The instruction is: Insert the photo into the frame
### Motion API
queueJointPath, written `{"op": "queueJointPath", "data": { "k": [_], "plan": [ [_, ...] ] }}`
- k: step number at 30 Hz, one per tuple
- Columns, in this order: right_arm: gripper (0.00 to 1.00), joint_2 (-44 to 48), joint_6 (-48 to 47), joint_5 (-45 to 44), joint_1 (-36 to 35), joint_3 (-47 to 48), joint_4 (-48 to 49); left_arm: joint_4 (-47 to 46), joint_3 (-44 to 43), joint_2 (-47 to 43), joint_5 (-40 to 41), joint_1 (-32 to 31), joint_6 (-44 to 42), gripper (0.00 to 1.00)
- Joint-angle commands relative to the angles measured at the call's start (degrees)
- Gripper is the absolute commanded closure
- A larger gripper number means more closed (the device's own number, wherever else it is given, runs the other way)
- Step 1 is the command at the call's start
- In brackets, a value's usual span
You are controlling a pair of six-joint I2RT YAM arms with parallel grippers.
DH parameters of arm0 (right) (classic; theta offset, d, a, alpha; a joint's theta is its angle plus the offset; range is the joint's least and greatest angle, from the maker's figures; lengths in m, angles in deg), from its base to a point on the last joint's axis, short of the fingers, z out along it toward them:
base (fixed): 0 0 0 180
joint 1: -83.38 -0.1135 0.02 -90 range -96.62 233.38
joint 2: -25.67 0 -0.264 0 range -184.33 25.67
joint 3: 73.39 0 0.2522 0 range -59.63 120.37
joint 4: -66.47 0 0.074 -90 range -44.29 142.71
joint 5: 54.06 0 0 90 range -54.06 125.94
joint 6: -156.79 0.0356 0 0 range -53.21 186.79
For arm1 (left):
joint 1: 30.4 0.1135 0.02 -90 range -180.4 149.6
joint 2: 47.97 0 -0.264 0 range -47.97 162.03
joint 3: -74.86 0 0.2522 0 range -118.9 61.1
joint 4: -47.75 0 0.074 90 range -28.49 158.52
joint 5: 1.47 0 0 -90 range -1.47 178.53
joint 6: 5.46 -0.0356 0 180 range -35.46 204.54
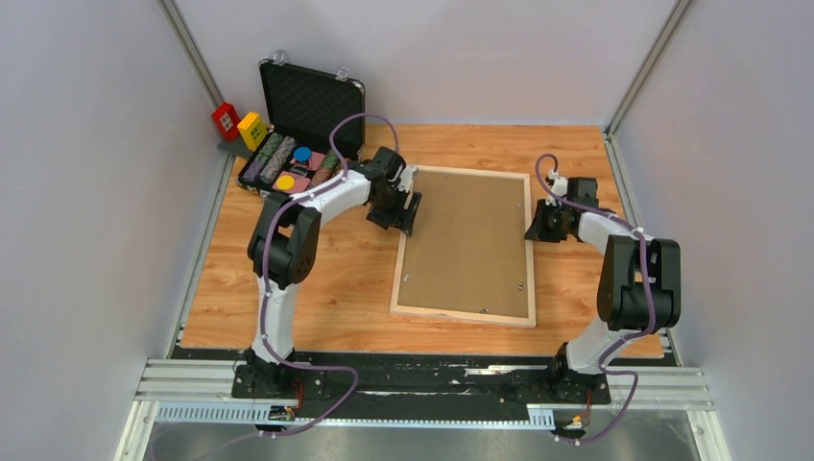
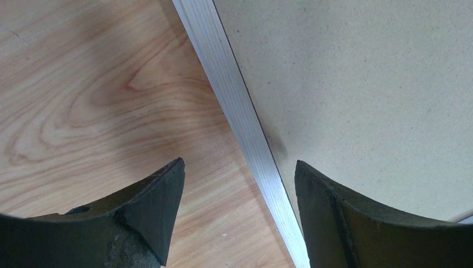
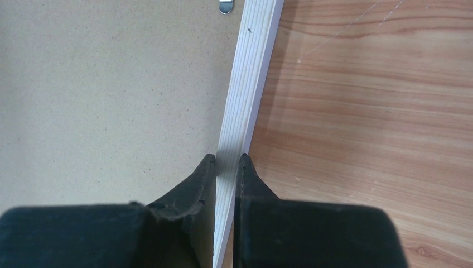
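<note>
The pale wood frame [image 1: 463, 316] lies flat in the middle of the table with a plain brown backing board [image 1: 468, 240] filling it. The photo is hidden. My left gripper [image 1: 408, 213] is at the frame's left rail near the far corner. In the left wrist view it [image 2: 239, 167] stands open astride the rail [image 2: 234, 95], one finger over the table and the other over the board [image 2: 357, 84]. My right gripper [image 1: 533, 229] is at the right rail. In the right wrist view it [image 3: 227, 159] is shut on the rail [image 3: 251, 84], beside the board [image 3: 111, 84].
An open black case [image 1: 312, 106] with foam lining stands at the back left, with several coloured pieces [image 1: 288, 168] in its tray. A red block [image 1: 227, 119] and a yellow block [image 1: 251, 129] sit beside it. A small metal tab [image 3: 225, 6] sits on the board's edge.
</note>
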State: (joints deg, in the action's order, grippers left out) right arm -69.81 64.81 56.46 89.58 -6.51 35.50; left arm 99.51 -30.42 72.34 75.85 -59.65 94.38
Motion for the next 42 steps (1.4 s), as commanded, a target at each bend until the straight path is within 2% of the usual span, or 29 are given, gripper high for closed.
{"op": "queueJointPath", "data": {
  "k": [1,6,11,19,23,24,26,28,30,35,42],
  "plan": [
    [1.0,0.5,-6.9,-1.2,0.3,-0.4,-5.3,-0.2,-3.0,2.0,0.1,0.2,1.1,0.22],
    [1.0,2.3,-10.3,0.1,0.3,-1.8,-6.8,-0.4,-4.3,3.8,-1.0,0.3,1.2,0.28],
    [1.0,2.8,-12.2,2.0,0.3,-2.3,-8.1,-0.1,-5.4,5.6,-3.0,0.3,2.4,0.4],
    [1.0,2.0,-11.4,5.3,0.3,-1.3,-8.4,-0.3,-0.4,4.2,-7.4,0.2,7.0,0.56],
    [0.9,1.7,-10.1,5.6,0.2,0.5,-8.4,-2.4,4.7,1.3,-8.2,0.2,8.8,0.67],
    [0.85,1.5,-9.7,5.4,0.2,1.1,-8.4,-3.4,6.3,0.1,-8.2,0.2,9.4,0.72],
    [0.69,1.0,-8.9,5.2,0.2,2.7,-8.3,-4.7,8.2,-1.6,-8.4,0.2,10.3,0.77],
    [0.57,-0.3,-8.1,5.0,-0.1,4.5,-8.0,-5.5,9.1,-2.6,-8.7,0.2,10.9,0.79],
    [0.5,-2.0,-7.6,4.0,-0.6,6.2,-7.6,-5.9,9.6,-3.3,-9.1,0.2,11.3,0.81],
    [0.46,-6.3,-6.0,0.9,-1.8,10.5,-6.7,-7.6,11.3,-4.7,-9.3,0.2,12.1,0.87],
    [0.51,-9.6,-5.0,-1.6,-2.7,13.9,-6.5,-8.6,11.7,-4.8,-9.8,0.2,12.8,0.89]
  ]
}}
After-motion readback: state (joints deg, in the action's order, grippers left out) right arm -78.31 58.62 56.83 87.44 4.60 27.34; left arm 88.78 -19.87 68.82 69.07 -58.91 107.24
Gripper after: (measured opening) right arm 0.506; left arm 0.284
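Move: The left gripper hangs open with the frame's left rail about 1 cm to its right and 1 cm below. From it, the brown backing board's middle lies some 15 cm right and 3 cm back; the poker chip case is about 14 cm ahead and 25 cm left. The right gripper already pinches the right rail right at its pads, with a metal clip roughly 7 cm ahead and 2 cm left of it; the left rail is some 30 cm to its left. Close the left gripper on the left rail: ease it about 1 cm forward and 2 cm right, then draw back some 3 cm as the fingers pinch. Meanwhile keep the right rail pinched and pull it back about 2 cm, then open the right fingers and run them forward along the rail about 4 cm towards the metal clip. ##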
